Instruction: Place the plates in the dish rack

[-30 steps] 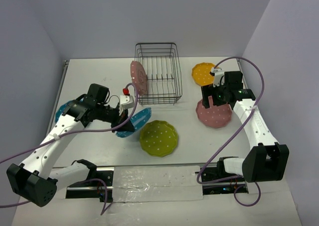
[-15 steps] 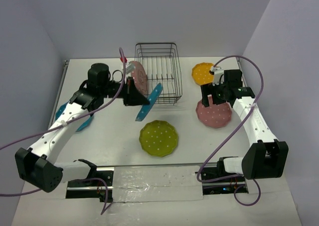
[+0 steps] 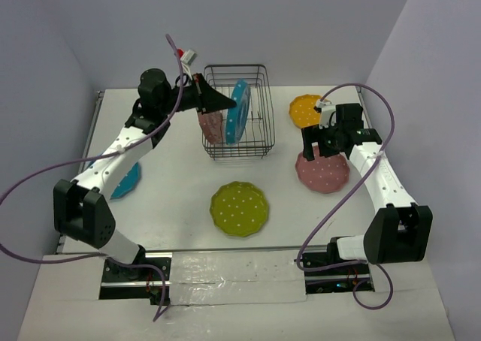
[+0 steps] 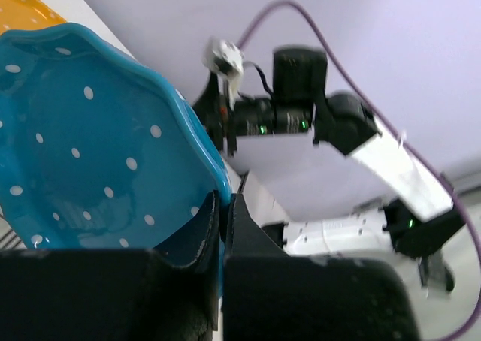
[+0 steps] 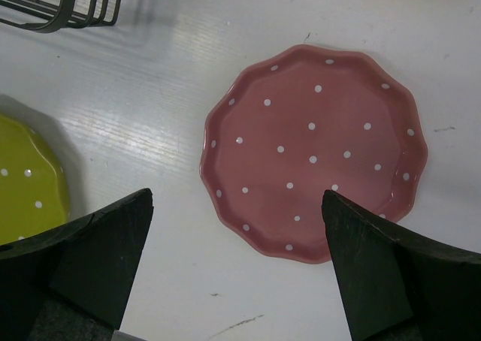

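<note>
My left gripper (image 3: 225,103) (image 4: 224,206) is shut on the rim of a teal-blue plate (image 3: 238,112) (image 4: 90,153), which it holds on edge over the black wire dish rack (image 3: 264,116). A pink plate (image 3: 213,125) stands on edge at the rack's left wall. My right gripper (image 3: 319,143) (image 5: 234,206) hangs open above the back edge of a second pink plate (image 3: 323,172) (image 5: 316,149), which lies flat. Also flat on the table are a yellow-green plate (image 3: 239,208) (image 5: 26,198), an orange-yellow plate (image 3: 307,110) (image 4: 22,14) and another teal-blue plate (image 3: 124,179).
The rack stands at the back middle of the white table (image 3: 173,206), close to the rear wall. Purple cables loop from both arms. A corner of the rack (image 5: 68,3) shows at the top left of the right wrist view.
The left arm has lifted the teal-blue plate off the table, swung it up and back, and turned it on edge over the rack. The right arm has barely moved.
</note>
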Available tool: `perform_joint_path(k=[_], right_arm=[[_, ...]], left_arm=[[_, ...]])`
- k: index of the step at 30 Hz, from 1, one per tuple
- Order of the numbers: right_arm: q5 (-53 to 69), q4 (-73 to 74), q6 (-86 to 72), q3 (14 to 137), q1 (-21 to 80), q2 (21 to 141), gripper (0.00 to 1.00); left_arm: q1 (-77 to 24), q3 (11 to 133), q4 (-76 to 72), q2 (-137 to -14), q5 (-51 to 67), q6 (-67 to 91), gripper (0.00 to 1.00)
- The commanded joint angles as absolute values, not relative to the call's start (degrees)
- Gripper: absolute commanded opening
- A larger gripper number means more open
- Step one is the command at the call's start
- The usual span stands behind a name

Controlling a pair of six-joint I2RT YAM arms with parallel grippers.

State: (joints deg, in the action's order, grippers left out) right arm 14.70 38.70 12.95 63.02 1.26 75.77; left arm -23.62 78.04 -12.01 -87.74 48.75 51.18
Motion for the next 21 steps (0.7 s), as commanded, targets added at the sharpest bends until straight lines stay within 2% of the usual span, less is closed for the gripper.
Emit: perform_joint_path(k=[1, 8, 21], right_arm=[[15.1, 38.3, 13.1, 65.7, 1.7, 76.0, 1.0], [14.6, 38.3, 13.9, 65.3, 1.7, 76.5, 1.0], [13.9, 38.2, 14.0, 65.7, 1.7, 78.1, 1.0]], left_arm=[[-20.7, 79.7, -33.4, -89.0, 45.6, 65.1, 0.0], [-17.1, 79.2, -42.5, -94.7, 44.1, 71.7, 0.0], [-12.7, 77.8, -48.8, -101.7, 42.8, 76.6, 0.0]])
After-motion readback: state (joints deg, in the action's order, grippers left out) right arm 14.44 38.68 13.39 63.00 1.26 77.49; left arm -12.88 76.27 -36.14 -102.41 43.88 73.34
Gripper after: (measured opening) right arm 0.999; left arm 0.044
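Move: Over the front of the rack, the left hand holds the blue plate by its rim. The slot for it, just right of the standing pink plate, lies about 20 cm ahead, 3 cm left and 25 cm below. That pink plate stands some 20 cm ahead and 7 cm left, equally low; the dish rack's middle is about 29 cm ahead and 2 cm right. From the right hand, the slot is roughly 20 cm ahead, 30 cm left and 3 cm lower. Carrying the blue plate on forward over the rack, the left hand travels some 12 cm out and about 5 cm to its left, towards the slot beside the standing pink plate, slowing as it goes. It sinks about 4 cm, mostly towards the end, while the wrist turns some 20 degrees, swinging the fingertips counter-clockwise. The fingers keep their pinch on the rim. ##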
